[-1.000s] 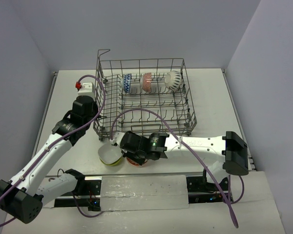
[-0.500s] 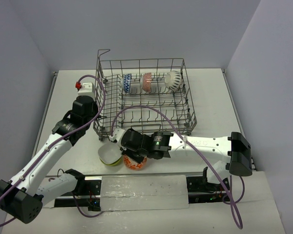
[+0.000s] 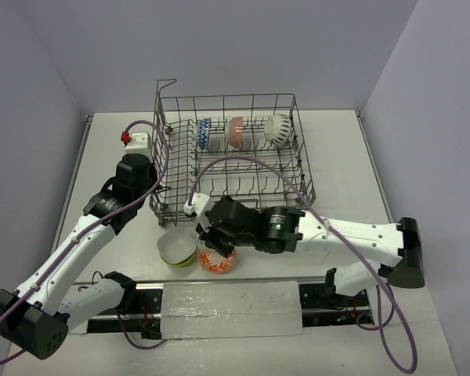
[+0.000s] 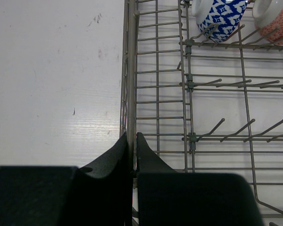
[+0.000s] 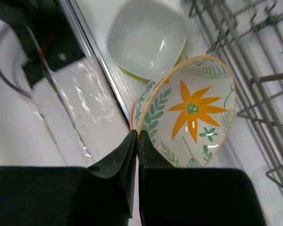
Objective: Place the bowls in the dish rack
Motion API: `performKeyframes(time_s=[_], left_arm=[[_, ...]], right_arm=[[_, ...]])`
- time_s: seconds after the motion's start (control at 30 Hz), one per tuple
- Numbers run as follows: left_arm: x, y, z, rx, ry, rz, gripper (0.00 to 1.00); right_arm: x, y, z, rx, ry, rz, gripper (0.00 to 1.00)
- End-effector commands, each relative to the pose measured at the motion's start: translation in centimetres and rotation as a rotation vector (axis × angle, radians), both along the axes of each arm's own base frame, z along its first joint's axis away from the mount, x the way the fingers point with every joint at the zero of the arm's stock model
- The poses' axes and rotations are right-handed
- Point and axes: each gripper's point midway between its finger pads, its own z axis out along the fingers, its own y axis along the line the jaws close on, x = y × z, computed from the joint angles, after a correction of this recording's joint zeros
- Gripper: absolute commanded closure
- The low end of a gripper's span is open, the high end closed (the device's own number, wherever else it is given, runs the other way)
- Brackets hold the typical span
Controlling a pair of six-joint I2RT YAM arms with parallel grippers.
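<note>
The grey wire dish rack [image 3: 301, 160] holds three bowls on edge along its far row: blue-white [image 3: 204, 135], red-orange [image 3: 236, 131], and white with dark marks [image 3: 278, 128]. A lime-green bowl [image 3: 177, 249] with a white inside sits on the table in front of the rack. Beside it, my right gripper [image 3: 205, 240] is shut on the rim of the yellow-floral bowl [image 5: 193, 113], which is tilted up on edge. My left gripper [image 4: 133, 140] is shut on the rack's left rim wire [image 4: 130, 70].
A white piece with a red plug is part of my left wrist, left of the rack. Purple cables arc over both arms. A black rail [image 3: 219, 301] runs along the near edge, close in front of the two loose bowls. Rack tines [image 5: 254, 84] stand just right of the held bowl.
The right arm has swung its elbow to the right and turned the wrist. The floral bowl now shows more from under the gripper. The left arm has not moved.
</note>
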Motion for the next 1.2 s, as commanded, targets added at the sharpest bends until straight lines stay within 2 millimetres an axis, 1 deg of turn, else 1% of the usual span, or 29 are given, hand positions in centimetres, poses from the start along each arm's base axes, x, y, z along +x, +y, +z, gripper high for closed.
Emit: performKeyframes(time_s=[0.0,0.03,0.07,0.1,0.13,0.17,0.2,0.23,0.27,0.3,0.37,0.4,0.47,0.5,0.57,0.6,0.63,0.7,0.73,0.8,0.87,0.9,0.93,0.97,1.0,1.03,1.07,1.1,1.17], left_arm=[[-1.0,0.4,0.4,0.019,0.010,-0.023,1.00],[-1.0,0.3,0.4,0.019,0.012,-0.025,1.00],[-1.0,0.3,0.4,0.020,0.013,-0.025,1.00],[-1.0,0.3,0.4,0.019,0.012,-0.026,1.00],[-1.0,0.2,0.4,0.017,0.012,-0.032,1.00],[-1.0,0.2,0.5,0.015,0.011,-0.033,1.00],[-1.0,0.2,0.5,0.015,0.010,-0.033,1.00],[-1.1,0.3,0.6,0.015,0.006,-0.031,1.00],[-1.1,0.3,0.6,0.014,0.005,-0.031,1.00],[-1.0,0.2,0.6,0.014,0.005,-0.031,1.00],[-1.0,0.2,0.5,0.014,0.008,-0.033,1.00],[-1.0,0.2,0.5,0.015,0.011,-0.033,1.00],[-1.0,0.1,0.5,0.013,0.011,-0.034,1.00],[-1.0,0.1,0.5,0.013,0.011,-0.034,1.00],[-1.1,0.3,0.5,0.015,0.009,-0.030,1.00],[-1.0,0.2,0.5,0.014,0.006,-0.030,1.00],[-1.0,0.3,0.5,0.016,0.007,-0.026,1.00],[-1.0,0.3,0.5,0.016,0.008,-0.027,1.00],[-1.0,0.2,0.5,0.015,0.009,-0.030,1.00],[-1.0,0.2,0.4,0.013,0.011,-0.032,1.00],[-1.0,0.1,0.3,0.014,0.014,-0.033,1.00],[-1.0,0.1,0.3,0.014,0.014,-0.033,1.00],[-1.0,0.1,0.3,0.016,0.015,-0.034,1.00],[-1.0,0.1,0.3,0.015,0.015,-0.033,1.00],[-1.0,0.1,0.3,0.014,0.014,-0.033,1.00],[-1.0,0.1,0.3,0.013,0.013,-0.033,1.00],[-1.0,0.1,0.3,0.012,0.014,-0.034,1.00],[-1.0,0.1,0.3,0.011,0.013,-0.035,1.00],[-1.0,0.0,0.3,0.010,0.015,-0.037,1.00]], right_arm=[[1.1,1.5,10.9,0.337,-0.090,-0.022,1.00],[1.2,1.4,11.7,0.362,-0.095,-0.021,1.00],[1.4,1.0,12.9,0.404,-0.088,-0.016,1.00],[1.5,1.1,14.3,0.462,-0.089,-0.009,1.00],[1.3,1.0,14.4,0.493,-0.067,0.014,1.00],[1.2,0.4,15.6,0.551,-0.039,0.034,1.00],[1.4,0.4,16.2,0.597,-0.040,0.042,1.00],[1.1,-0.2,17.3,0.642,-0.033,0.058,1.00],[1.5,-0.5,17.7,0.660,-0.039,0.048,1.00],[2.7,-1.1,18.4,0.686,-0.060,0.014,1.00],[3.7,-1.9,19.5,0.723,-0.084,-0.018,1.00],[5.1,-2.4,20.3,0.743,-0.110,-0.055,1.00],[6.8,-2.8,20.7,0.754,-0.135,-0.104,1.00],[8.6,-3.1,20.8,0.754,-0.150,-0.157,1.00],[10.3,-3.2,21.2,0.766,-0.163,-0.199,1.00],[11.4,-3.3,21.2,0.767,-0.178,-0.241,1.00],[13.0,-3.4,20.7,0.758,-0.178,-0.282,1.00],[15.0,-3.8,20.5,0.770,-0.197,-0.356,1.00],[16.4,-4.1,19.9,0.773,-0.183,-0.404,1.00],[17.9,-4.2,18.8,0.795,-0.165,-0.451,1.00],[19.4,-3.9,18.0,0.837,-0.140,-0.468,1.00],[20.2,-3.6,16.8,0.824,-0.123,-0.484,1.00],[20.4,-3.2,16.3,0.829,-0.098,-0.471,1.00],[21.1,-3.2,16.0,0.840,-0.096,-0.480,1.00],[21.7,-2.9,15.1,0.837,-0.082,-0.483,1.00],[21.5,-2.5,14.9,0.855,-0.050,-0.463,1.00],[22.1,-2.6,14.8,0.878,-0.050,-0.465,1.00],[22.2,-2.4,14.3,0.885,-0.030,-0.458,1.00],[22.4,-2.2,14.2,0.924,0.001,-0.441,1.00]])
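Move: The right gripper holds the flower bowl by its rim. The bowl's likely slot in the dish rack lies about 22 cm ahead and 8 cm below. Just past that slot the blue bowl sits 31 cm ahead, 2 cm left, with the pink bowl 31 cm ahead, 6 cm right. The orange bowl is nearly straight below, 1 cm back; the white bowl is 12 cm left, 1 cm ahead. From the left gripper the slot is 7 cm ahead, 15 cm right. Keep the right gripper's pinch on the flower bowl's rim and lift it steeply by about 17 cm, clear of the orange bowl. Then carry it forward over the rack's near side, some 22 cm in all, sinking about 7 cm towards the free tines before the blue and pink bowls. Meanwhile tip the fingers up from slanting down to nearly level and swing them clockwise to point forward-left. ##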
